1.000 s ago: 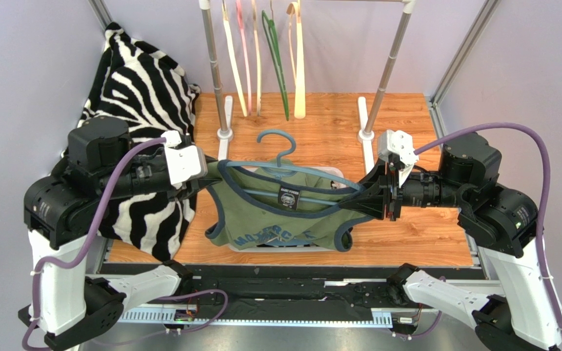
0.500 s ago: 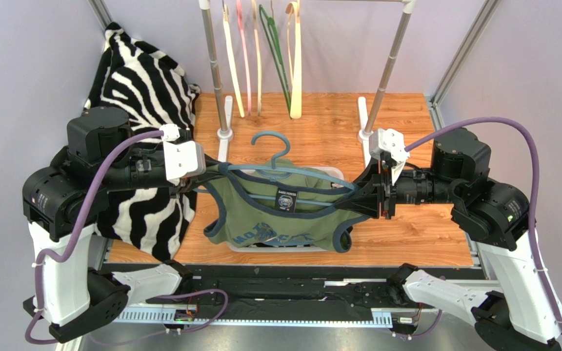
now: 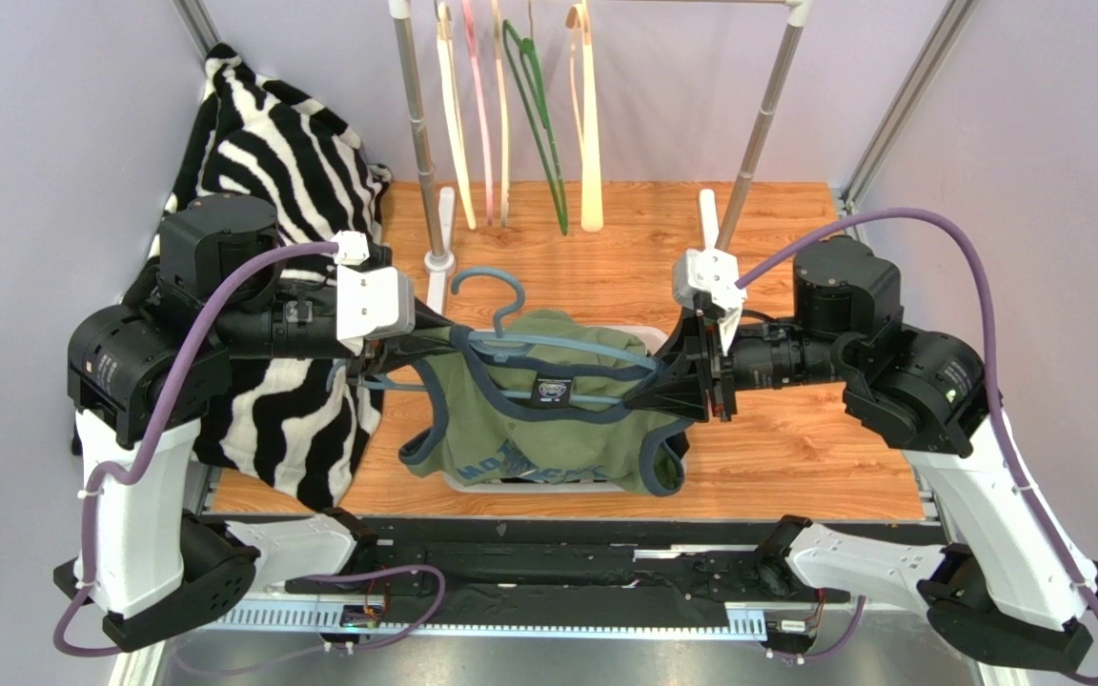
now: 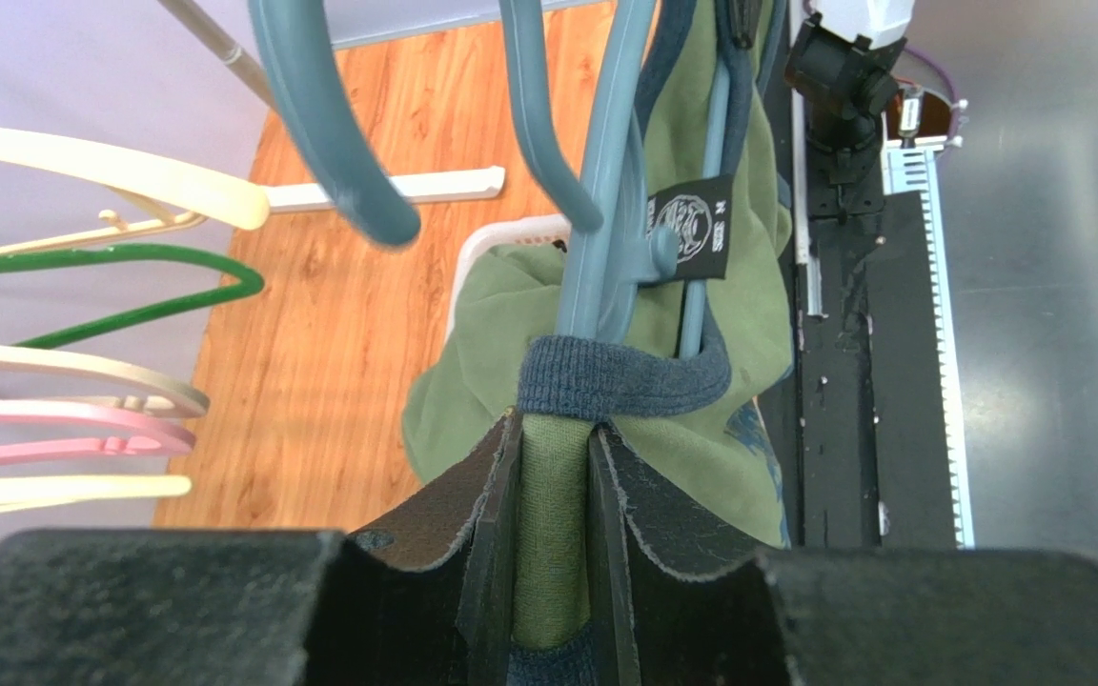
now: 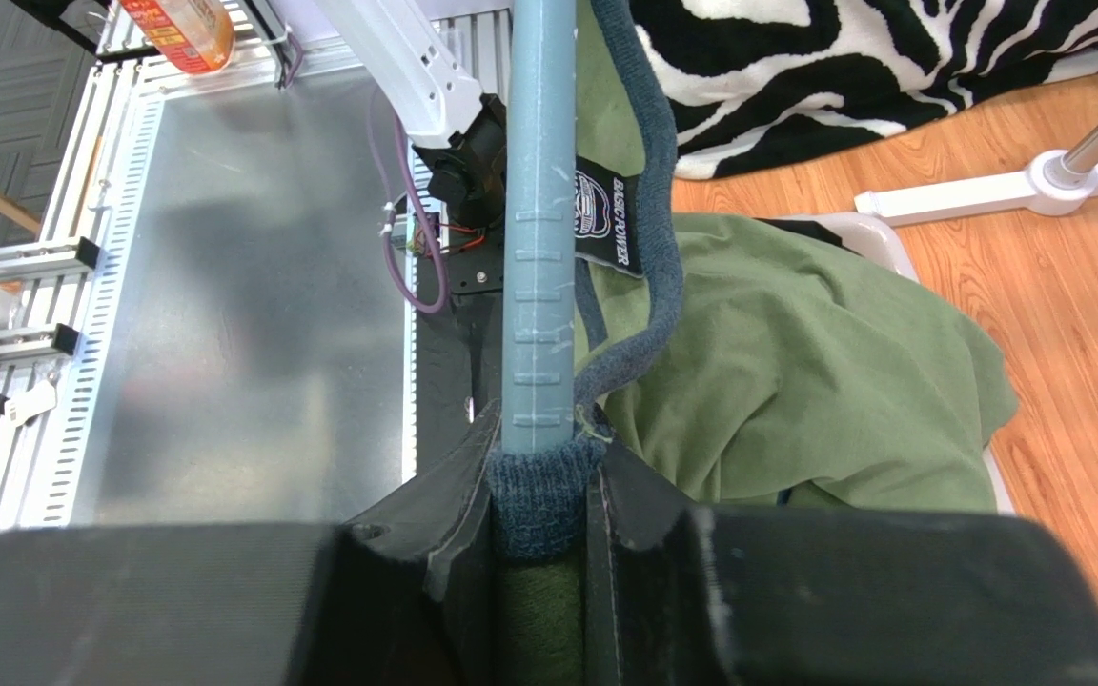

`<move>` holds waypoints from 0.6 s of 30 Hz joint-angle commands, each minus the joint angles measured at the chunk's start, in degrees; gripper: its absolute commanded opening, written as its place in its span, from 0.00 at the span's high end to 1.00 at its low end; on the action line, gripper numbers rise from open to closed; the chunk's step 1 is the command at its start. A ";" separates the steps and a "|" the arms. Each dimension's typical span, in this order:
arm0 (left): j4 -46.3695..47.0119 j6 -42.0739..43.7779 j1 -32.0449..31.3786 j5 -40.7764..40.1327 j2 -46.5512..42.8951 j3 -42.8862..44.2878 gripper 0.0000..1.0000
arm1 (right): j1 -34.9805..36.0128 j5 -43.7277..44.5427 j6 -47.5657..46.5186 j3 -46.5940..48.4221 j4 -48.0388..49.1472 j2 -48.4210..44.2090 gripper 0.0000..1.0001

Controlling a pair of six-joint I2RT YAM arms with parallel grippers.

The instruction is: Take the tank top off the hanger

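The green tank top (image 3: pixel 555 429) with dark blue trim hangs on a blue-grey hanger (image 3: pixel 491 293) held in the air between my two arms. My left gripper (image 3: pixel 419 343) is shut on its left shoulder strap. In the left wrist view the green strap fills the gap of that gripper (image 4: pixel 555 429), and the hanger (image 4: pixel 605 186) rises just beyond the fingertips. My right gripper (image 3: pixel 669 383) is shut on the right shoulder strap. The right wrist view shows this gripper (image 5: pixel 541 465) pinching blue trim where the hanger arm (image 5: pixel 541 215) ends, with the tank top (image 5: pixel 798 372) draped to the right.
A white basket (image 3: pixel 648 336) sits on the wooden table under the garment. Zebra-print cloth (image 3: pixel 269 186) lies heaped at the left. A clothes rack (image 3: pixel 426 157) with several hangers (image 3: pixel 541 115) stands at the back, its feet close behind the held hanger.
The left gripper has closed on the strap. The right gripper, the hanger and the tank top have shifted left, the right arm reaching further in; the hook now leans to the left.
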 commanded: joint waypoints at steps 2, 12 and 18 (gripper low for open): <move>-5.70 -0.65 -0.32 2.32 -0.06 0.48 0.74 | 2.73 3.33 0.42 1.88 5.85 0.13 1.00; -3.16 -1.88 -0.32 -4.26 -2.26 -1.28 1.00 | 2.90 18.94 -0.81 -4.26 9.72 -5.66 0.40; -0.96 -2.84 -0.32 -8.40 -2.35 -1.72 1.00 | 2.90 24.25 -0.90 -7.70 10.42 -10.15 0.32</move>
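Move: The tank top's left strap lies right between the left hand's half-open fingers, with the hanger's hook about 5 cm to the right, 4 cm ahead and slightly above. The hanger's free left end pokes out some 10 cm to the left and 4 cm back. The right hand already grips the right strap around the hanger's tip, about 24 cm right of the left hand and 5 cm nearer the base; the neck label is about 11 cm to that hand's left, level fore and aft. The tank top's left strap is pinched as the left fingers close fully on it, almost in place; that hand then eases only about 1.5 cm left and forward. Once that grip has closed, the right fingers open wide and let go of the right strap and hanger tip, the hand backing off forward and to the right by about 4 cm while turning some 15 degrees clockwise. ##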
